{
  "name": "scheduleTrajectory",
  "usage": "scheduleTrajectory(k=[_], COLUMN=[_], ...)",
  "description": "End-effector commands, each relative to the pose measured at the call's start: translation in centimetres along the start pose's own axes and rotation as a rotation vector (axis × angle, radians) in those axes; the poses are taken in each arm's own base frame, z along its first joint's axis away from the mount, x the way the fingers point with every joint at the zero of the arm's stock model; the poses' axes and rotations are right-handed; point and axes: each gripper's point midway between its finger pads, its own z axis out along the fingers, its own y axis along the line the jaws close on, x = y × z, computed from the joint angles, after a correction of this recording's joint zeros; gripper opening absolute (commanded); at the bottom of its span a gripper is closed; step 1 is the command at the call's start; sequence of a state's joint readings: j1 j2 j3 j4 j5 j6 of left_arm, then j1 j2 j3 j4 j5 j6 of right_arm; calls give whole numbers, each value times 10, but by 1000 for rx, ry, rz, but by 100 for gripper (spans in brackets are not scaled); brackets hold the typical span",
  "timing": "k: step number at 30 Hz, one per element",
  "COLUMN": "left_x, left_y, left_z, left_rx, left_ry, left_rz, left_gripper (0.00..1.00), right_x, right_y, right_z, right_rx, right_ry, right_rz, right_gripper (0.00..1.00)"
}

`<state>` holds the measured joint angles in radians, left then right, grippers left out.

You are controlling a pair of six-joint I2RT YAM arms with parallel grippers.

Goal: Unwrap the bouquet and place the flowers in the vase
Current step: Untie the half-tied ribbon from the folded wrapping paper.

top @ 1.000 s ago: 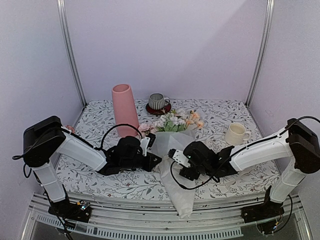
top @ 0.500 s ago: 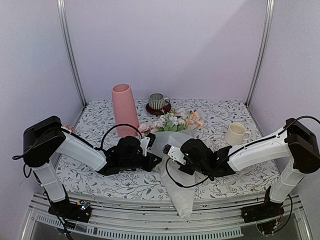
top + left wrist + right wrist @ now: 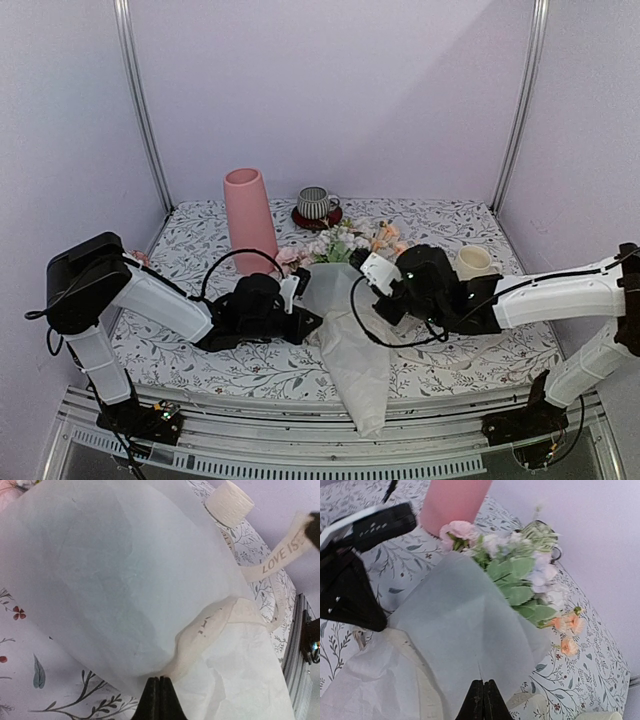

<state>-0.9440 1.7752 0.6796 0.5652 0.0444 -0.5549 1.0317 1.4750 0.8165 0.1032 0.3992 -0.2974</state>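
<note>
The bouquet (image 3: 345, 300) lies across the middle of the table, its white wrapping paper (image 3: 125, 570) trailing toward the near edge. The flowers (image 3: 520, 570) poke out of its far end, pink, white, lavender and peach. The pink vase (image 3: 249, 218) stands upright behind them on the left. My left gripper (image 3: 160, 680) is shut, its tips at the paper's edge where the cream ribbon (image 3: 280, 555) wraps round; I cannot tell whether it pinches anything. My right gripper (image 3: 484, 682) is shut above the paper's right side. The ribbon runs taut up to it in the left wrist view.
A grey striped mug (image 3: 316, 203) sits on a red coaster at the back. A cream mug (image 3: 472, 262) stands to the right, partly behind my right arm. Metal posts and purple walls close in the flowered tabletop (image 3: 180, 240).
My right gripper has shut and risen, moving slightly from the paper's middle toward the flowers, pulling the ribbon out with it. The left arm has stayed still.
</note>
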Motion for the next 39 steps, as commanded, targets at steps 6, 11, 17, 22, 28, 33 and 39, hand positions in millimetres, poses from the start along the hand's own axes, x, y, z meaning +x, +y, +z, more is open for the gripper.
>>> scheduleTrajectory(k=[6,11,17,22,28,33,39], left_x=[-3,-4,-4,-4,-4,-3,-5], left_y=[2,2,1,2,1,2,0], left_z=[-3,-2,-3,-3,-3,-3,-5], left_rx=[7,7,7,5,7,6,11], left_ry=[-18,-18,-19,-20,-22,-19,-25], left_rz=[-9,-7,-7,-7,-7,-7,-6], left_gripper=[0,0,0,0,0,0,0], right_x=[21,48,88,121,164,198,200], right_y=[-115,-189,-250,-279,-306,-324,-326], right_z=[-31,-57,-81,-100,-140,-185,-176], right_rx=[124,280,459,608,898,1105,1042], right_ry=[-28,-69,-64,-30,24,-4,26], right_rz=[376,614,845,977,1090,1237,1272], right_gripper=[2,2,2,2,2,1,80])
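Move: The right-hand edge of the table, where I take the ribbon tail already in my right fingers, lies about 36 cm to the right, roughly level ahead-wise and 12 cm below. The mug stands some 20 cm right and 15 cm ahead, the ribbon band on the paper about 7 cm left and 3 cm ahead, the flowers 24 cm ahead and 5 cm left. From my left hand that edge is about 50 cm right and 4 cm back; the band's middle is 7 cm right, 2 cm back. I sweep my right hand fast to the right, some 40 cm, drawing the pinched ribbon tail away from the bouquet and out past the mug while rising about 8 cm and swinging forward, then easing back a little. The wrist swings about 80 degrees clockwise and rolls its left side up; only at the very end do the fingers begin to open. My left hand stays put, shut at the band's left end. ##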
